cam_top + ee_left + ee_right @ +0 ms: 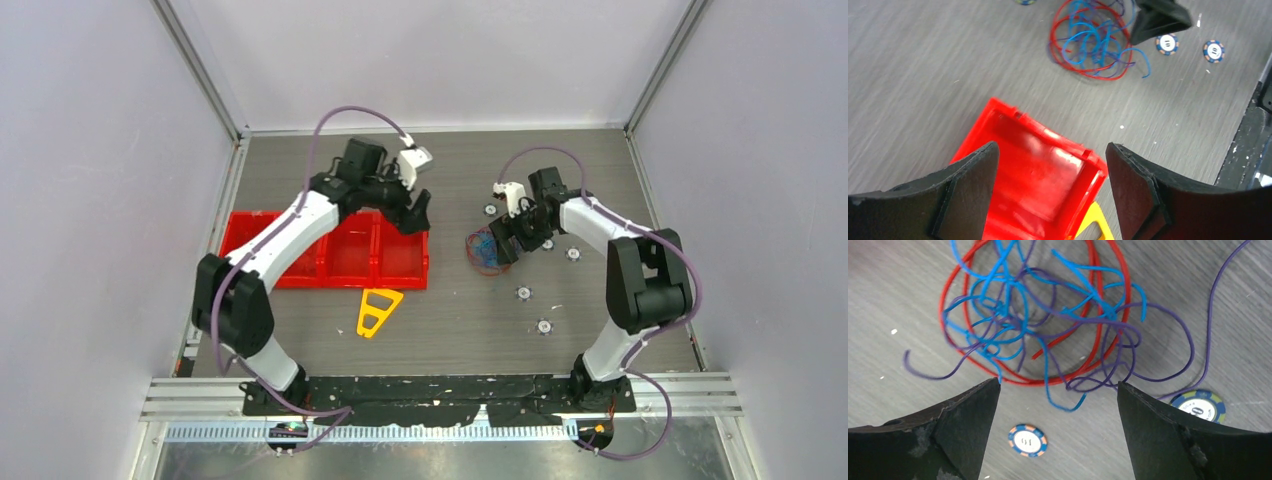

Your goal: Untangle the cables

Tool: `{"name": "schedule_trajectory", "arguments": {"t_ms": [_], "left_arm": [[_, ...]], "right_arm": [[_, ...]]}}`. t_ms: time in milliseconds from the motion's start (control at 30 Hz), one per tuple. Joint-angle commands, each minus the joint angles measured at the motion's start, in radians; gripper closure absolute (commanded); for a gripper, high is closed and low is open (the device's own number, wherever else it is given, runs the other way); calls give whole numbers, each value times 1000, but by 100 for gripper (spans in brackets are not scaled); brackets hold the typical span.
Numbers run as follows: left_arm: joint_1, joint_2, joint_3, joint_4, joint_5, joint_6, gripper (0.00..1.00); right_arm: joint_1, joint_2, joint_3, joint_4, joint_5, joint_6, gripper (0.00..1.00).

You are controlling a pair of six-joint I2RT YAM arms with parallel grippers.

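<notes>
The cables lie in one tangled heap of thin red, blue and purple strands on the grey table, right of centre. My right gripper is open and empty just beside the heap. In the right wrist view the cables lie just beyond its gripper, with one blue strand end touching the left fingertip. My left gripper is open and empty above the right end of the red bin. In the left wrist view its gripper is wide open, and the cables lie farther ahead.
A red three-part bin lies left of centre, also in the left wrist view. A yellow triangle piece lies in front of it. Several poker chips lie around the heap, one between the right fingers.
</notes>
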Motion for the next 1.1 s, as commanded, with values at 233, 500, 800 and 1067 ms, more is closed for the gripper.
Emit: {"name": "schedule_trajectory", "arguments": {"t_ms": [233,500,800,1067], "left_arm": [[-94,104,54,195,104,-155,28],[-174,206,116,252,214,30,49],[-261,200,32,245,238,450,53],[-305,233,31,286,137,426,64]], "right_arm": [[-29,60,81,115,-55,-2,68],[-49,-171,-51,152,-313,-105,95],[-49,-254,-77,130,-363,-113,94],[-48,-283,-78,132,-382,-87,95]]}}
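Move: For the right hand, wide open just above the table, the middle of the cables lies about 3 cm ahead, 5 cm to its left and some 3 cm down. A chip sits roughly 7 cm back and 4 cm right of that hand, a second chip about 6 cm ahead and 9 cm right, a third 13 cm ahead and 4 cm left. The left hand has the cables about 16 cm to its right, level fore and aft and some 18 cm below; the tray's end compartment lies below it, 6 cm left, also level. Forward and down about 3 cm, the right hand dips to the near right side of the cables, shuts its fingers on a few strands, then rises roughly 10 cm while easing back and left, its fingertips swinging outward to the left. The left hand comes in rightwards about 14 cm, then also back and a little down, towards the cables, turning some 35 degrees clockwise and half closing without gripping anything. ##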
